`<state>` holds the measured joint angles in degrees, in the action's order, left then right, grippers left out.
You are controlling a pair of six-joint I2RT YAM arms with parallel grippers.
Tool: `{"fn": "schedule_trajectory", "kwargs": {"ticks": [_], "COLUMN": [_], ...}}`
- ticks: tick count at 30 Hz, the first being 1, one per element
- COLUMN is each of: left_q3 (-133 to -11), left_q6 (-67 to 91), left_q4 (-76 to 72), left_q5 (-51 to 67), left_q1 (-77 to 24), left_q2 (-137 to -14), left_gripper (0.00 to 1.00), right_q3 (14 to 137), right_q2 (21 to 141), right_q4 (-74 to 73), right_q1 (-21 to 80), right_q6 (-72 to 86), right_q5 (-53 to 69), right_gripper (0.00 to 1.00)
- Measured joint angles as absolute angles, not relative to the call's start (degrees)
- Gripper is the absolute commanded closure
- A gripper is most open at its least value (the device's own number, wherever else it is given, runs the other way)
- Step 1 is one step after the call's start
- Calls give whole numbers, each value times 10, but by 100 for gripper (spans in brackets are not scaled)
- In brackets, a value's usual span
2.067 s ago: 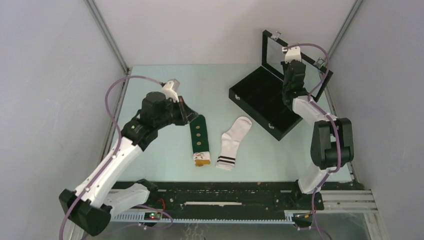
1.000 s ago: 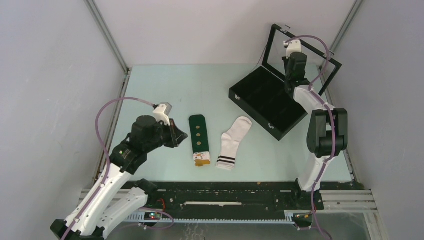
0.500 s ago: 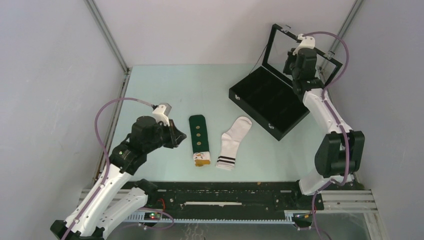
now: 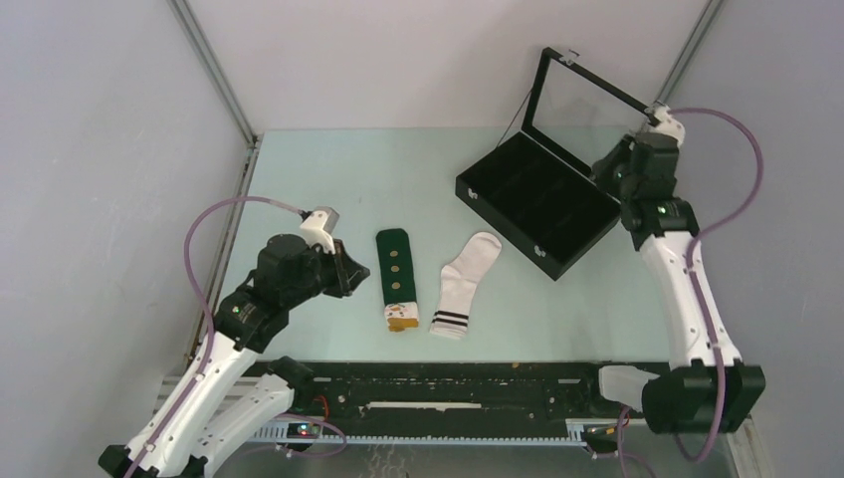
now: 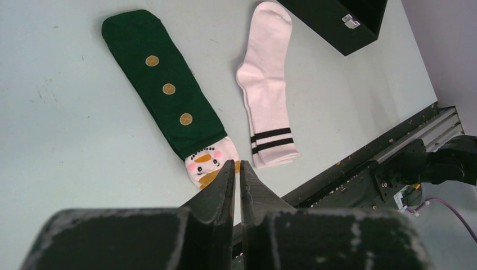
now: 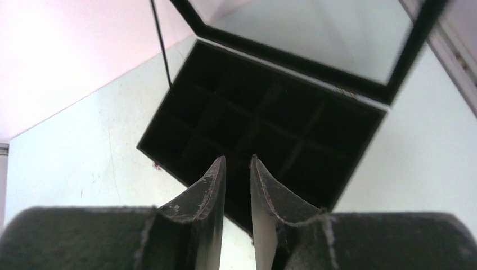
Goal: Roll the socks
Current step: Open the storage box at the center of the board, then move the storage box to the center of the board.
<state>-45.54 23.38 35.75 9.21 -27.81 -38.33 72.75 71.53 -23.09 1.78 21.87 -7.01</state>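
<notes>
The dark green sock [image 4: 395,271] with tan dots and a white-orange snowman end lies flat on the table. It also shows in the left wrist view [image 5: 169,93]. The white sock [image 4: 466,281] with two black cuff stripes lies just right of it, also in the left wrist view [image 5: 265,84]. My left gripper [image 4: 358,271] is shut and empty, hovering left of the green sock; its tips [image 5: 237,164] sit over the snowman end. My right gripper [image 4: 603,171] is empty at the box's right side, jaws slightly apart [image 6: 237,160].
A black compartment box [image 4: 532,204] stands at the back right with its glass lid [image 4: 597,110] raised. It fills the right wrist view [image 6: 259,124], and its corner shows in the left wrist view [image 5: 337,22]. A black rail [image 4: 448,383] runs along the near edge.
My right arm has swung away from the raised lid, out to the right and lower, beside the box. The left arm has barely moved. The socks lie as before.
</notes>
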Motion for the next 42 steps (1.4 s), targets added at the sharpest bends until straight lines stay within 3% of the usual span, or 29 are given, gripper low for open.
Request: {"fn": "schedule_trajectory", "kwargs": {"ticks": [4, 7, 12, 21, 31, 42], "left_q3": [-455, -455, -452, -437, -435, -435], "left_q6": [233, 230, 225, 224, 223, 220], "left_q4": [357, 357, 358, 368, 381, 397], "left_q5": [93, 93, 85, 57, 38, 27], "left_q1": [-278, -278, -278, -278, -278, -278], "left_q2": [-374, -368, -361, -347, -339, -337], "left_gripper": [86, 80, 70, 30, 5, 3], "right_q3": [675, 618, 531, 449, 445, 445], "right_q2": [655, 630, 608, 611, 665, 727], "right_q4": [-279, -294, -326, -335, -319, -282], "right_q1": [-27, -34, -33, -25, 37, 43], "right_q6": [258, 276, 305, 351, 416, 475], "right_q5": [-27, -8, -15, -51, -110, -154], "right_gripper": [69, 62, 61, 45, 41, 46]}}
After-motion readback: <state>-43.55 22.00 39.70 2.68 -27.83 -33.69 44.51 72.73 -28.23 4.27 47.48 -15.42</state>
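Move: The storage box stands open some 26 cm below the right hand, its middle only about 1 cm ahead and 6 cm to the left. The front end of its right wall is roughly 10 cm back, straight in line sideways and 23 cm down. The raised lid is about 12 cm ahead, 3 cm right and 13 cm lower; the white sock is 17 cm back, 19 cm left and 29 cm down. From the left hand the box is about 16 cm ahead, 33 cm right and 19 cm lower. Heading for the front end of the box's right wall, the right hand leaves the lid, swoops down about 22 cm and back some 10, tipping down about 30 degrees and turning clockwise about 20. Its fingers open wider, one each side of the wall line; contact can't be seen. The left hand opens its fingers wide, easing a little left. ##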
